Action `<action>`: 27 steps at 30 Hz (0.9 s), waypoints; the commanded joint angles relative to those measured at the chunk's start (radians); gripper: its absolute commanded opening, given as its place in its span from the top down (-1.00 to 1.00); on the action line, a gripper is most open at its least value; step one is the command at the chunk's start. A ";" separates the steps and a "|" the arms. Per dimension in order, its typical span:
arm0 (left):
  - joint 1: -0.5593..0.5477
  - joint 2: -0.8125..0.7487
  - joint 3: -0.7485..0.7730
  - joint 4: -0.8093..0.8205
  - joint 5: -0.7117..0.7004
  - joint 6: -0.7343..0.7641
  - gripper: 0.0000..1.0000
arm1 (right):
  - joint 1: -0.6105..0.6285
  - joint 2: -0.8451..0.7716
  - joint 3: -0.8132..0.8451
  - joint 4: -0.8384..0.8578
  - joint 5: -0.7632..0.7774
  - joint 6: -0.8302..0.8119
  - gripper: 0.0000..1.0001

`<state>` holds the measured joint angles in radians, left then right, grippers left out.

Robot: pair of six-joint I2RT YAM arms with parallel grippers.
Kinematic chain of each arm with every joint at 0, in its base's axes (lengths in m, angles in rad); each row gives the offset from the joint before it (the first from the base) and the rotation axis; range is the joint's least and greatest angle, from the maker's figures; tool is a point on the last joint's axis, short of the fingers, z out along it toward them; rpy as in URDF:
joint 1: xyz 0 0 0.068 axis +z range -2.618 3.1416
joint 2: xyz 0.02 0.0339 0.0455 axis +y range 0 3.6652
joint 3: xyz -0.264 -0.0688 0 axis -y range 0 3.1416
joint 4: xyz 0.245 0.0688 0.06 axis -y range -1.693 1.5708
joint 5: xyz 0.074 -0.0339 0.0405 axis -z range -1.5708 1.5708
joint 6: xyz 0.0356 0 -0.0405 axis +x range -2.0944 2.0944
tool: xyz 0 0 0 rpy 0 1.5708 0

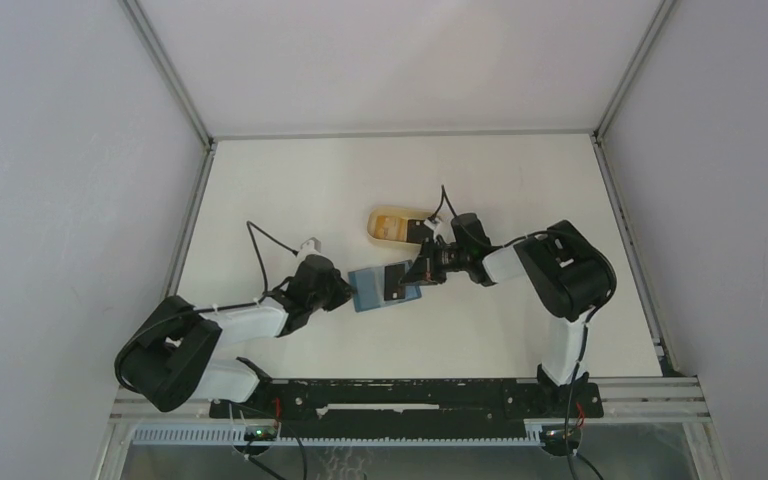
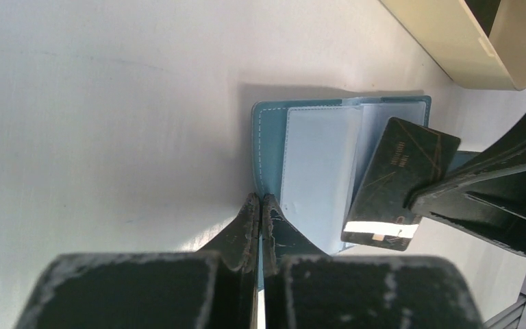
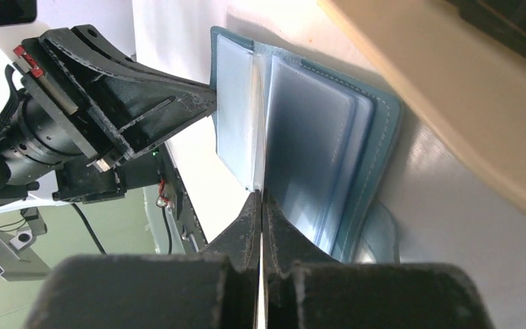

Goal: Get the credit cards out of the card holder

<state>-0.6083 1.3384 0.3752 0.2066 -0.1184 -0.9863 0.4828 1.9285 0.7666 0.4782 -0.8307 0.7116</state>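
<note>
The teal-blue card holder (image 1: 368, 291) lies open on the white table, its light blue sleeves showing in the left wrist view (image 2: 318, 164) and the right wrist view (image 3: 308, 151). My left gripper (image 1: 348, 290) is shut on its left edge (image 2: 260, 202). My right gripper (image 1: 412, 272) is shut on a dark credit card with gold lines (image 2: 398, 179), held tilted over the holder's right half. In the right wrist view my right gripper (image 3: 260, 199) holds that card edge-on, so it hardly shows. I cannot tell whether the card's end is still in a sleeve. Other cards are hidden.
A beige oval tray (image 1: 392, 225) stands just behind the holder, close to my right gripper; its wall shows in the left wrist view (image 2: 452, 48) and the right wrist view (image 3: 452, 103). Grey walls enclose the table on three sides.
</note>
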 commanded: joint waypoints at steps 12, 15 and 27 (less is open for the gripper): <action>0.000 0.025 -0.007 -0.139 0.034 0.132 1.00 | -0.190 -0.327 0.080 -0.370 0.064 -0.169 1.00; 0.000 0.006 0.009 -0.161 0.031 0.153 1.00 | -0.202 -0.315 0.157 -0.442 0.112 -0.181 1.00; 0.000 -0.066 0.053 -0.228 0.011 0.202 1.00 | -0.236 -0.150 0.455 -0.594 0.170 -0.151 1.00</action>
<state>-0.6083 1.2816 0.3988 0.0906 -0.0940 -0.8406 0.2665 1.7306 1.1522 -0.0589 -0.6861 0.5632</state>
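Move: The right hand already pinches a black card over the open card holder. The tray it is taken to has its middle about 13 cm ahead, neither left nor right, some 2 cm lower; the black card in the tray lies 12 cm ahead and 4 cm right. The holder's middle is 5 cm left and 1 cm back. From the left hand, gripping the holder's left edge, the tray is some 14 cm ahead, 12 cm right, about level. Up and to the right first, then sweeping forward while still rising, the right hand carries the pinched black card from the holder to above the right part of the tray, about 12 cm forward and 12 cm up, turning some 15 degrees clockwise. The left hand keeps its pinch on the holder's edge, staying put before easing about 1 cm back with a slight clockwise turn. ##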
